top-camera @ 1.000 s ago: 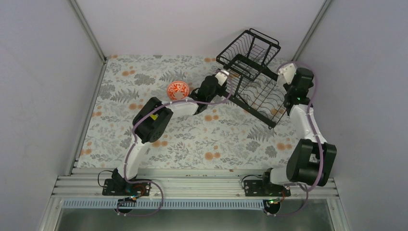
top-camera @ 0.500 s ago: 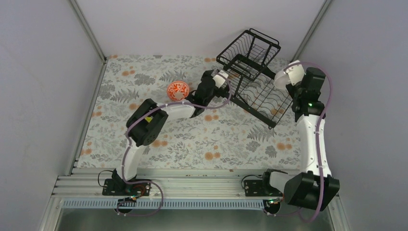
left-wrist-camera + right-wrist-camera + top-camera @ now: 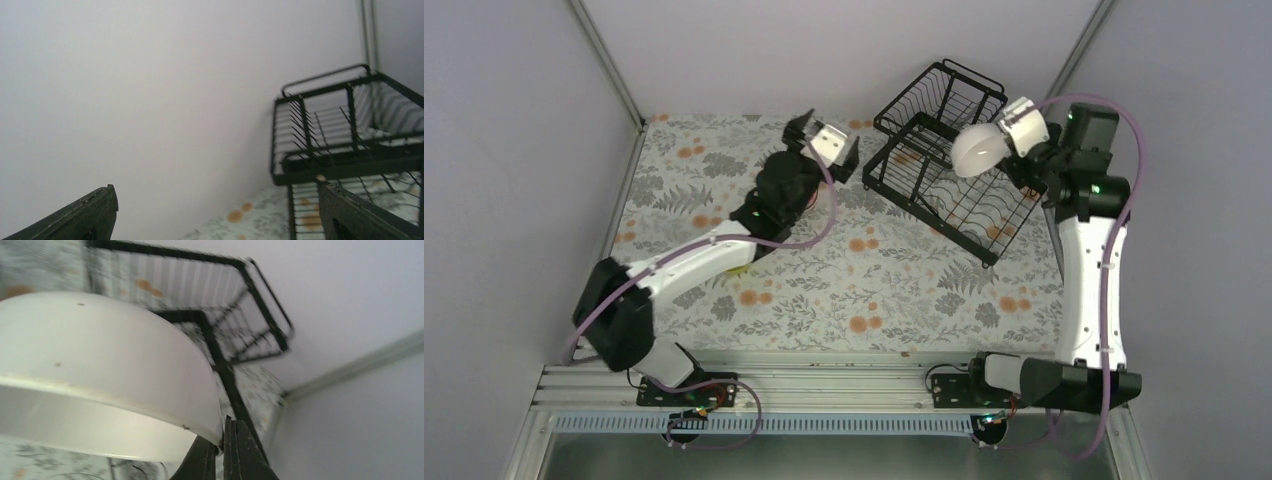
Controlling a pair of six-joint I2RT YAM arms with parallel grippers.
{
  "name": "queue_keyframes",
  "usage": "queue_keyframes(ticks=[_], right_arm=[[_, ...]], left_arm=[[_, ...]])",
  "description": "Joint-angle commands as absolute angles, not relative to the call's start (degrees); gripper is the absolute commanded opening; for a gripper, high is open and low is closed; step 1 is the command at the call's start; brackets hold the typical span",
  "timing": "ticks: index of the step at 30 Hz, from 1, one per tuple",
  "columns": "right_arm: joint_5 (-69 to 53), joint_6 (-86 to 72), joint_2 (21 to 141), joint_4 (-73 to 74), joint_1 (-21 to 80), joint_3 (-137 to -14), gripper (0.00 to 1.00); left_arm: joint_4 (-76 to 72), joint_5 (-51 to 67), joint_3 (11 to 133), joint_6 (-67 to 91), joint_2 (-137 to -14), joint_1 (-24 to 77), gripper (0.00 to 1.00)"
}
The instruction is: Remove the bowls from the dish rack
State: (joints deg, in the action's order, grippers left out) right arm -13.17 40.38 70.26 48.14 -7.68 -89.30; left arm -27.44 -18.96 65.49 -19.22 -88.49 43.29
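Observation:
My right gripper is shut on the rim of a plain white bowl and holds it in the air above the black wire dish rack. In the right wrist view the bowl fills the left side, its rim pinched in the gripper, with the rack behind it. My left gripper is open and empty, raised left of the rack and facing the back wall. In the left wrist view the fingers stand wide apart, with the rack at the right.
The floral tablecloth covers the table. Grey walls close in at the back and both sides, with metal corner posts. The rack stands at the back right, close to the right wall. The left arm stretches diagonally across the left half.
The left gripper opened, and its arm swung up and left away from the rack; it now covers the red-patterned bowl. The right gripper lifted the white bowl up and left.

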Motion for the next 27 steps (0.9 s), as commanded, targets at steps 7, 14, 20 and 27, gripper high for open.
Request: queue_keyframes(ticks=[7,14,20,27], right_arm=[[-14.76,36.67,84.73,65.76,16.11,-104.96,0.03],[-11.15,32.91,99.91,68.28,32.13,-116.89,0.03],[-9.78,33.28,118.94,73.53,41.8,-132.74,0.03],[-7.64,35.92,130.39,73.56,49.34,-138.65,0.03]], left_arm=[[-10.6,-18.49,62.98,-26.76,-70.62,35.37,1.0],[4.33,-11.89,64.65,-31.73,-63.61,28.7,1.0],[14.88,-8.67,65.41,-33.69,-61.55,21.31,1.0],[19.29,-6.28,65.19,-35.95,-59.26,12.19,1.0]])
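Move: The stack topped by the red-patterned bowl lies about 42 cm to the left of the right gripper, some 16 cm ahead and 32 cm below; from the empty left gripper, it is roughly 12 cm ahead, 6 cm left and 30 cm down. The green bowl sits about 57 cm left of the right gripper, 3 cm ahead and 36 cm below. The dish rack's middle is some 17 cm ahead of that gripper, 8 cm left and 28 cm below. Keep the white bowl pinched by its rim and sweep the right gripper about 40 cm left, away from the dish rack towards the stacked bowls, sinking mostly in the later part while tipping the fingers down and turning them counter-clockwise. Clear the open left gripper some 22 cm to the left, arching up and back down, away from the stack. ##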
